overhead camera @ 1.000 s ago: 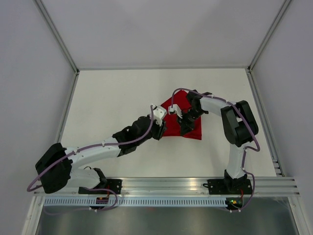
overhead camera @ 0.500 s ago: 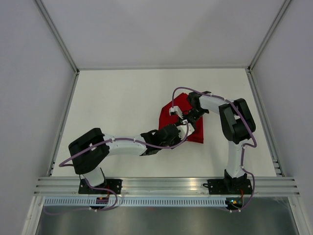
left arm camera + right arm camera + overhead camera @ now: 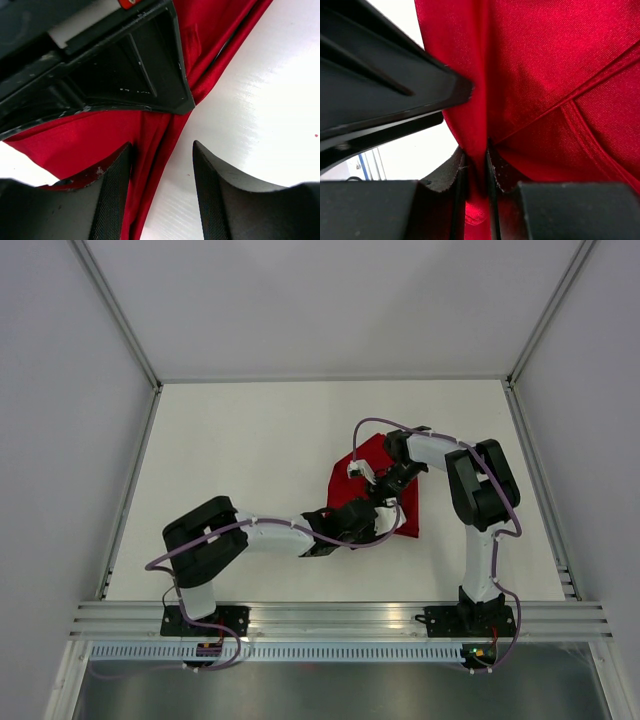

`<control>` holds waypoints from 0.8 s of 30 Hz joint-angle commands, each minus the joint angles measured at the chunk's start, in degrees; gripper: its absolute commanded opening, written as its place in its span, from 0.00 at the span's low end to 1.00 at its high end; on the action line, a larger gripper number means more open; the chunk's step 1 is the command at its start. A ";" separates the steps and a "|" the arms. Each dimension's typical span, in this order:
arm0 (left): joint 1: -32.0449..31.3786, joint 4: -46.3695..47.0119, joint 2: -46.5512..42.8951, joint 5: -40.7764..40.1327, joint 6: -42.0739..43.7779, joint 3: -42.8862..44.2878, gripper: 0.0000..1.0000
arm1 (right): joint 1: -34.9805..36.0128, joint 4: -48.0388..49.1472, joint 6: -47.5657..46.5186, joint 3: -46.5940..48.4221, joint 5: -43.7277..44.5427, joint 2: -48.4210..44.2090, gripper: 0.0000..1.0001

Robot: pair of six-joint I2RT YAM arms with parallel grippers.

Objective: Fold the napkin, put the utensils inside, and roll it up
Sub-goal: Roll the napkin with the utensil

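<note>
The red napkin (image 3: 372, 450) lies bunched right of the table's middle, largely under both grippers. My right gripper (image 3: 386, 483) is over it, shut on a raised pinch of the cloth (image 3: 476, 150), with fabric squeezed between its fingers (image 3: 451, 175). My left gripper (image 3: 384, 520) sits low at the napkin's near edge and is open. In the left wrist view a folded red hem (image 3: 150, 165) runs beside its left finger (image 3: 112, 197), and bare table shows up to the right finger (image 3: 220, 200). The utensils are out of view.
The right gripper's black body (image 3: 125, 75) hangs just ahead of my left fingers, very close. The left gripper's black body (image 3: 380, 90) fills the upper left of the right wrist view. White table (image 3: 240, 440) surrounds the napkin, with walls on three sides.
My left arm swung from the napkin's left corner round to its near edge under the right gripper, and its jaws widened. The napkin shifted slightly toward the near side. The right gripper kept its pinch.
</note>
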 commanded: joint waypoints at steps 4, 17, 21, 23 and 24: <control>-0.33 0.19 3.45 0.87 5.04 3.33 0.57 | -0.12 3.56 -3.18 -1.93 10.81 5.04 0.20; -0.33 0.01 7.14 3.33 4.52 4.21 0.45 | -0.56 2.06 -3.18 0.09 10.99 6.18 0.19; -0.33 0.53 7.76 4.04 4.08 3.51 0.33 | -0.65 1.71 -3.36 0.35 10.99 6.62 0.19; -0.33 0.71 8.02 4.21 3.90 3.33 0.29 | -0.65 1.54 -3.27 0.62 10.90 6.79 0.19; -0.33 0.71 8.11 4.30 3.81 3.33 0.24 | -0.65 1.36 -3.44 0.62 10.90 6.79 0.19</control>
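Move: The napkin's rolled near edge runs roughly left-right below the left hand's open fingers; the spot it will grip lies about 2 cm below and 2 cm to its right, level fore and aft. The right gripper's tips, already pinching that same edge, are some 4 cm to the left hand's right and 1 cm ahead. The napkin's near right corner is about 9 cm right and 3 cm back. From the right hand, the spot lies about 3 cm left and 1 cm back. The rolled near edge is straddled by the left gripper, which sinks about 2 cm and shifts about 2 cm to the right, along the edge towards the right gripper; in the second half its fingers close from a bit over half open to about a quarter, pinching the roll between them. The right hand stays put and keeps its grip, tilting barely 5 degrees. ##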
